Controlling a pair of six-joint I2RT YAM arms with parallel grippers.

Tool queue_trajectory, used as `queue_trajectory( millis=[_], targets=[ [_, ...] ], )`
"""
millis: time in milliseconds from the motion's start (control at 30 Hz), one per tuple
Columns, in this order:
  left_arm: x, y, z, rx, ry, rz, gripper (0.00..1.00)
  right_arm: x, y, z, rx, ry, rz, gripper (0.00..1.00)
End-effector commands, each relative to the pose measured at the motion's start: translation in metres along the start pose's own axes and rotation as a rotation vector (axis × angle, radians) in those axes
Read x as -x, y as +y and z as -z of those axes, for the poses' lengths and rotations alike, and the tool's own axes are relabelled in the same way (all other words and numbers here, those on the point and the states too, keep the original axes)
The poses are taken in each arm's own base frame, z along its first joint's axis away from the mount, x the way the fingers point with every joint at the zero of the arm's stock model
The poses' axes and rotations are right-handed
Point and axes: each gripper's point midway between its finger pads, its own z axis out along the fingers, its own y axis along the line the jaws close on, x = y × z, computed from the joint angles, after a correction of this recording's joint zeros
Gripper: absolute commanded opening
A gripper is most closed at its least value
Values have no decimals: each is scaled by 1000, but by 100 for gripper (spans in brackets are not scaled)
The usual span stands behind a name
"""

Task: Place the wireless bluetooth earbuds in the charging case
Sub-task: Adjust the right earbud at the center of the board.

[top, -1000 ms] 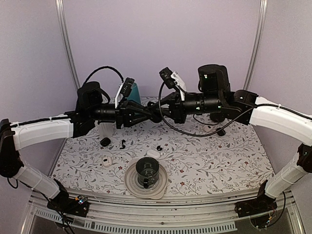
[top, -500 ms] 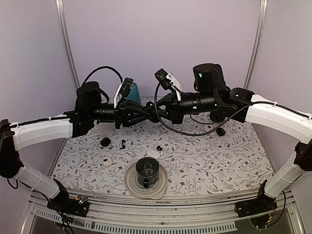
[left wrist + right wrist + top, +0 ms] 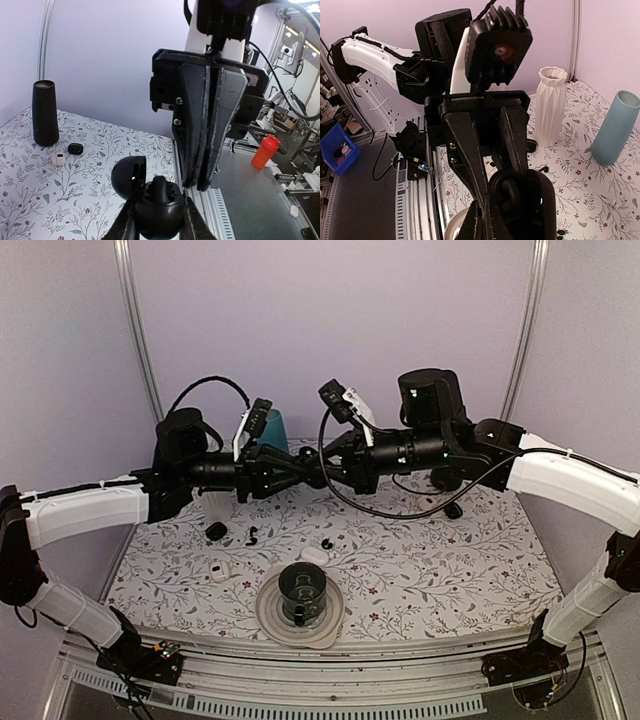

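Observation:
My left gripper [image 3: 308, 473] [image 3: 160, 212] is held above the table, shut on the black charging case [image 3: 159, 215] [image 3: 522, 210]. The case's lid [image 3: 128, 177] stands open to the left. A glossy black earbud [image 3: 161, 189] sits in the case's top. My right gripper [image 3: 326, 466] [image 3: 488, 217] meets it from the right, shut, with its fingertips [image 3: 201, 184] just beside the case; I see nothing between them. More small black earbuds [image 3: 252, 536] [image 3: 327, 543] lie on the floral table.
Below the grippers stands a dark cup on a round plate [image 3: 272, 615]. A black pod [image 3: 215, 531] and small white pieces [image 3: 219, 570] [image 3: 314, 554] lie nearby. A white vase [image 3: 551, 105], a teal vase [image 3: 615, 127] and a black vase [image 3: 44, 112] stand at the back.
My right arm has shifted slightly left and up against the left gripper. The left arm has held still with the case.

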Motion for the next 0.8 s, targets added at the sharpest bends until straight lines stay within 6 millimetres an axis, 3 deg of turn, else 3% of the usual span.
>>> queue_trajectory(
  millis=[0, 167, 333, 500, 767],
  targets=[
    [13, 4, 8, 46, -48, -31, 0, 19, 20, 18, 50, -56, 31, 4],
    [14, 10, 12, 82, -60, -25, 0, 26, 24, 28, 52, -84, 37, 4],
    [19, 19, 23, 155, -90, -17, 0, 21, 1, 44, -42, -96, 17, 11],
    [26, 27, 38, 231, -143, -20, 0, -1, -31, 52, -124, -81, -51, 24],
    [38, 33, 56, 314, -205, -32, 0, -56, -82, 31, -238, 7, -175, 41]
  ],
)
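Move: The loose earbud on the table lies about 12 cm farther out than the right hand, level with it sideways and some 33 cm below. The white case lies 4 cm to the left of that earbud and 3 cm nearer the base. The mug stands 7 cm back from the right hand and 7 cm to its left. The open black charging case is 2 cm ahead and 3 cm left of the right fingertips. From the left hand, the loose earbud lies 10 cm ahead, 6 cm right and 30 cm below. The right hand's nearly shut fingertips come free of the open charging case. The hand lifts about 3 cm and backs off to the right, opening its fingers, then swings forward and down towards the loose earbud. The left hand keeps its grip on the case and carries it some 5 cm left and forward, turning about 15 degrees counter-clockwise. ##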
